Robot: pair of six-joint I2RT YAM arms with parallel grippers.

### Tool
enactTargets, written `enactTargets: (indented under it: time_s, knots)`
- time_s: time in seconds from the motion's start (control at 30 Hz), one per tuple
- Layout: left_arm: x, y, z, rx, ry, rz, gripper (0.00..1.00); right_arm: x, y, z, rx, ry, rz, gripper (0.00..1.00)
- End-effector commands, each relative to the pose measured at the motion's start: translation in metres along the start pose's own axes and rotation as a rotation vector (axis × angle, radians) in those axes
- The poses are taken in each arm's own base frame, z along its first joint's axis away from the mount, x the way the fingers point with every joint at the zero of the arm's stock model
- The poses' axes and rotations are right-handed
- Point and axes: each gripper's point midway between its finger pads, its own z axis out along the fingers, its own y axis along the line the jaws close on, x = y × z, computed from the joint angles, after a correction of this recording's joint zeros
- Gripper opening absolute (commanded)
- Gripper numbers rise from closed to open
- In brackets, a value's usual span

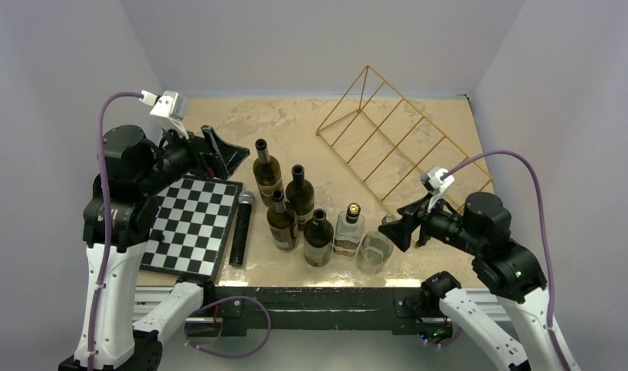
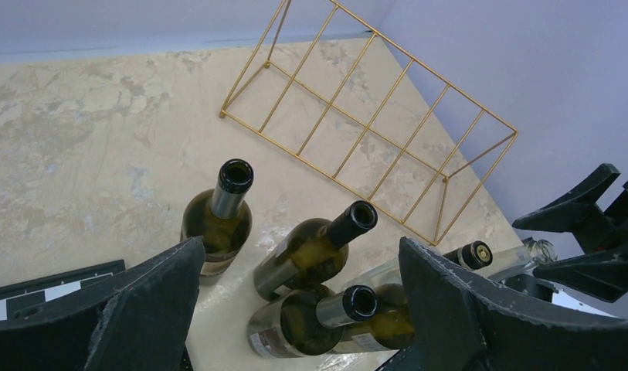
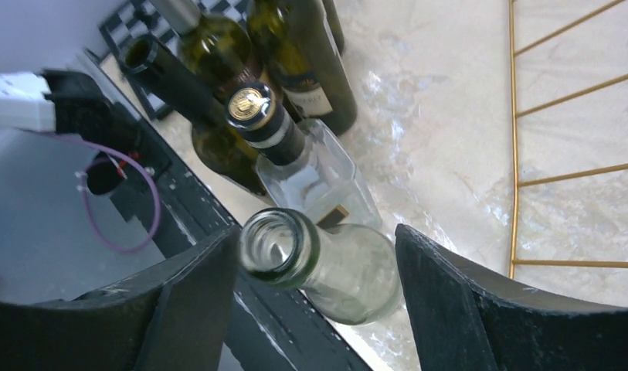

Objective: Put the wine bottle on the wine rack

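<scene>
The gold wire wine rack point(image 1: 403, 143) stands empty at the back right of the table; it also shows in the left wrist view point(image 2: 372, 116). Several dark green wine bottles stand upright mid-table: one furthest back point(image 1: 266, 171), one behind the group point(image 1: 299, 193), two in front point(image 1: 281, 220) point(image 1: 318, 238). My left gripper point(image 1: 222, 153) is open and empty, raised to the left of the bottles, which show below it point(image 2: 314, 251). My right gripper point(image 1: 399, 224) is open, its fingers on either side of a clear glass bottle point(image 3: 349, 270), without gripping it.
A clear square bottle with a black and gold cap point(image 1: 349, 229) stands next to the clear glass bottle point(image 1: 374, 251) near the front edge. A black-and-white chessboard point(image 1: 191, 224) and a black cylinder point(image 1: 241, 228) lie at the left. Walls close off three sides.
</scene>
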Motion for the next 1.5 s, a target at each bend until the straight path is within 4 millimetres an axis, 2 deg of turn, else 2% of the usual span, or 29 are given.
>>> enactTargets:
  time_s: [0.0, 0.1, 0.3, 0.5, 0.57, 0.67, 0.83, 1.13, 1.47]
  knots:
    - [-0.008, -0.003, 0.008, 0.027, -0.021, -0.009, 0.99, -0.003, -0.015, 0.021, 0.060, -0.004, -0.056, 0.73]
    - [-0.006, 0.000, 0.011, 0.019, -0.012, -0.009, 0.99, 0.000, -0.015, 0.027, 0.054, -0.006, -0.065, 0.67]
    - [-0.002, 0.006, 0.015, 0.002, -0.001, -0.008, 0.99, 0.003, -0.014, 0.028, 0.050, -0.032, -0.101, 0.60]
    - [0.003, 0.014, 0.017, -0.027, 0.015, -0.005, 0.99, 0.000, -0.008, 0.024, 0.018, -0.075, -0.142, 0.60]
    - [0.005, 0.015, 0.018, -0.031, 0.019, -0.007, 0.99, 0.001, -0.007, 0.026, 0.012, -0.066, -0.141, 0.57]
    - [0.006, 0.016, 0.019, -0.033, 0.022, -0.008, 0.99, 0.003, -0.006, 0.029, 0.000, -0.052, -0.141, 0.41]
    - [0.007, 0.017, 0.019, -0.035, 0.026, -0.009, 0.99, -0.008, -0.010, 0.023, 0.043, -0.084, -0.141, 0.01]
    - [0.002, 0.005, 0.006, -0.005, -0.002, 0.014, 0.99, -0.055, -0.039, -0.004, 0.292, -0.190, -0.090, 0.00]
    - [0.001, 0.003, -0.002, -0.013, -0.014, 0.032, 0.99, -0.100, -0.051, -0.042, 0.464, -0.261, 0.002, 0.00]
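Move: The clear bottle stands open-necked right under the right hand, its middle about 15 cm below, some 1 cm ahead and 1 cm left. The gold-capped bottle is about 9 cm left and 5 cm ahead of the hand; the nearest dark bottle about 16 cm left, 3 cm ahead. The rack's middle lies some 27 cm ahead, 11 cm right. From the left hand the clear bottle is about 28 cm right, 10 cm back and well below. The right fingers close on the clear bottle's neck just under the mouth, after the half-open gripper eases about 2 cm down and slightly forward-left around it. Keeping that pinch, the hand carries the bottle some 6 cm right, away from the gold-capped bottle, and a little forward, rising about 3 cm late on while turning some 20 degrees clockwise and rolling its left side down. ##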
